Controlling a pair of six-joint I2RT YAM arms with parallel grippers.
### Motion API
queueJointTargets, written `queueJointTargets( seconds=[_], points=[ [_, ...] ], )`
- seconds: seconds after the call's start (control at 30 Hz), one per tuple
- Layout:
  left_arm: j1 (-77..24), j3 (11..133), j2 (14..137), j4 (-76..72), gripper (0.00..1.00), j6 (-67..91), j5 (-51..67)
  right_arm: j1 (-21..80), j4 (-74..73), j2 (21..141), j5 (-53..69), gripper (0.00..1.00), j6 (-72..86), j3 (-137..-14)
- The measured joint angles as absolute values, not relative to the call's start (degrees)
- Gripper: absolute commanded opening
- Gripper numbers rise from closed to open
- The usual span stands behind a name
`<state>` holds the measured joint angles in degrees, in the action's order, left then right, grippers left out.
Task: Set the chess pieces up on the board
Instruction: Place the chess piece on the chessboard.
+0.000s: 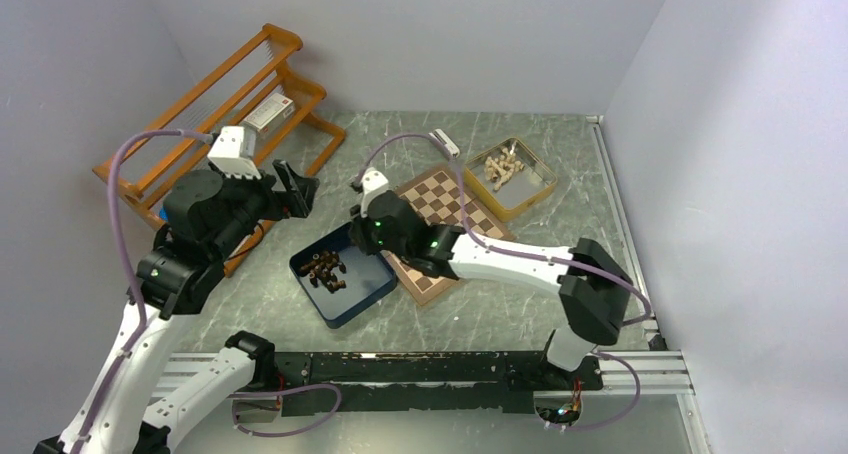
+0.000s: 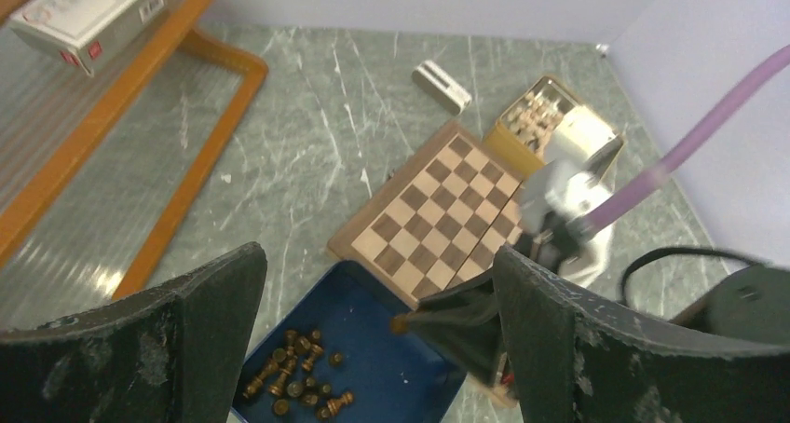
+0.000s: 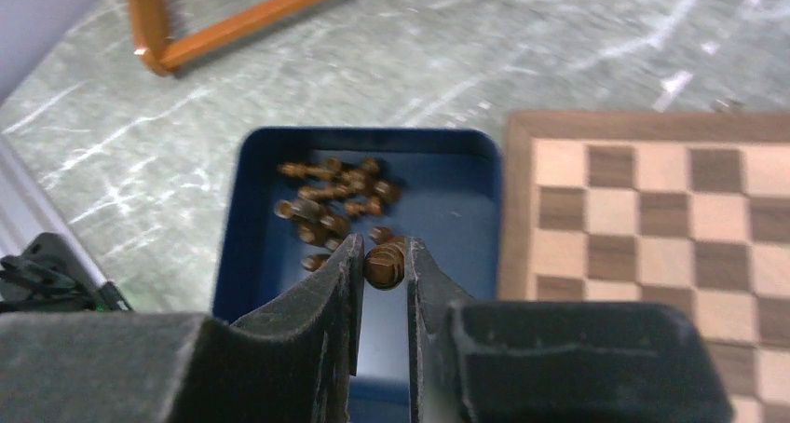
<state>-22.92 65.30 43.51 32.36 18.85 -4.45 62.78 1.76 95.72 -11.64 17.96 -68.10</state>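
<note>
Several dark brown chess pieces [image 1: 326,269] lie in a dark blue box [image 1: 352,302]; they also show in the left wrist view [image 2: 289,375] and the right wrist view [image 3: 328,188]. The board [image 1: 440,202] lies bare to the right of the box; it shows in the left wrist view [image 2: 438,220] and the right wrist view [image 3: 652,209]. My right gripper [image 3: 382,265] is shut on a dark brown chess piece [image 3: 384,266] above the box [image 3: 456,181]. My left gripper [image 2: 373,339] is open and empty, held high to the left of the box [image 2: 391,367].
A gold tin [image 1: 540,186] with pale beige pieces [image 1: 502,166] stands right of the board. An orange wooden rack [image 1: 240,94] with a white carton [image 1: 268,110] fills the back left. A small white block [image 1: 445,143] lies behind the board.
</note>
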Motion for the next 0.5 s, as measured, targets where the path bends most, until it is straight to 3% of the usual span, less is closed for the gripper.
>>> queueJointTargets(
  seconds=[0.5],
  points=[
    [-22.9, 50.7, 48.6, 25.9, 0.94, 16.6, -3.1, 45.7, -11.5, 74.3, -18.4, 0.11, 19.8, -53.2]
  ],
)
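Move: The chessboard, where the dark piece held in the right gripper is being taken, has its middle about 17 cm to the right of the right hand, 7 cm ahead and 13 cm below. The blue tray lies almost under that hand, about 1 cm back, 2 cm to its left and 14 cm down; the yellow tray is some 22 cm ahead and 34 cm right. From the left hand, the board's middle is about 7 cm ahead, 21 cm right and 31 cm below. The dark chess piece, still pinched in the right fingers, is swept quickly to the right by nearly 20 cm and a little forward, staying almost level, from above the blue tray to over the chessboard, while the hand swings clockwise some 25 degrees. Meanwhile the empty left hand, fingers still wide open, sinks towards the table and tips slightly down. ##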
